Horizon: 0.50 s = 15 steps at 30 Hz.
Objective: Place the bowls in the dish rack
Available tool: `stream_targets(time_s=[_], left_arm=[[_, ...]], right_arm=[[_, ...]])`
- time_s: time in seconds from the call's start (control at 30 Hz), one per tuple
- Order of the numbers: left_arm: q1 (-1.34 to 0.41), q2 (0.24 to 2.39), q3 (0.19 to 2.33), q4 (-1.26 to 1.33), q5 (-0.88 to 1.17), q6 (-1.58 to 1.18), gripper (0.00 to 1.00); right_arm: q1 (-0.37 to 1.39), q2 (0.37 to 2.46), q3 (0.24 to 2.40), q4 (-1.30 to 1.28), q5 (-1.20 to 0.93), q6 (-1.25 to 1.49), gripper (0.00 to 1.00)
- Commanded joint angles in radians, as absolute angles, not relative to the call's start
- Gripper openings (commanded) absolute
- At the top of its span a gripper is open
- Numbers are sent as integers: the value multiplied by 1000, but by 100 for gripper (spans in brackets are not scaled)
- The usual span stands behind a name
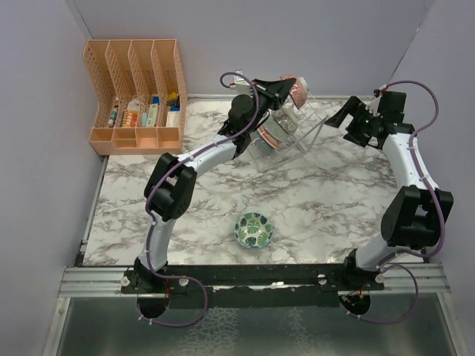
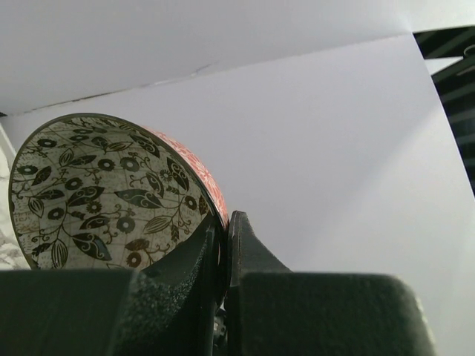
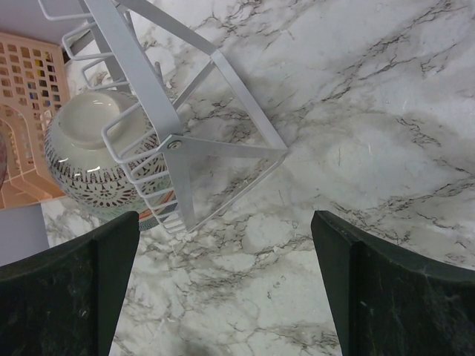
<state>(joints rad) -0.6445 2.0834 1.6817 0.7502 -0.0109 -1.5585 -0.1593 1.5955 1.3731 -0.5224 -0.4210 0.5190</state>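
My left gripper [image 1: 291, 89] is shut on the rim of the red bowl [image 1: 299, 91] and holds it on edge above the far end of the white wire dish rack [image 1: 310, 127]. The left wrist view shows that bowl's pale leaf-patterned inside [image 2: 104, 193] pinched at my left gripper [image 2: 225, 226]. A brown-grey lattice bowl [image 1: 273, 133] stands on edge in the rack; the right wrist view has it [image 3: 85, 159] behind the rack's wires [image 3: 182, 141]. The teal-green bowl [image 1: 253, 230] sits upright on the marble near the front. My right gripper [image 1: 347, 119] [image 3: 225, 226] hangs open, empty, just right of the rack.
An orange slotted organizer [image 1: 137, 96] with small items stands at the back left; its edge [image 3: 26, 126] shows in the right wrist view. Purple-grey walls close the back and sides. The marble table [image 1: 326, 200] ends at a metal rail in front.
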Motion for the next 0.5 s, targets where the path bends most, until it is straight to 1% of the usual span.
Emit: stream_targets(time_s=[0.0,0.23,0.47], left_arm=[[-638,2143,1757,875,-93,-1633,0],[-638,2221,1817,927,-66,-1643,0],[-641,2234,1778,985,-69,-1671,0]], right_arm=[[-167,1619,1402,-523,-461,510,100],[-167,1626,1397,-518,-456,505,100],[-167,1630,1386,-511,-453,502,100]])
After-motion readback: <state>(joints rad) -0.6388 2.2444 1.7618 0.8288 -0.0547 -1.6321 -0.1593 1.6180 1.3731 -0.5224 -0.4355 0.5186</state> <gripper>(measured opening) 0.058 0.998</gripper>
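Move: The left hand holds the pink patterned bowl over the dish rack. The free slot it is headed for lies about 3 cm ahead of this hand, 6 cm to its right and 14 cm below. The pale patterned bowl already racked sits roughly 4 cm back, 2 cm left and 17 cm down, and the orange-rimmed one 8 cm back, 5 cm left and 19 cm down. From the idle right hand the slot is some 3 cm ahead, 11 cm left and 4 cm higher. Down and forward together, the left hand brings the pink patterned bowl about 5 cm nearer the free slot beyond the pale patterned bowl, then eases to a stop. The wrist barely turns, and the shut fingers keep their pinch on the bowl's rim. Contact between bowl and rack can't be made out. ##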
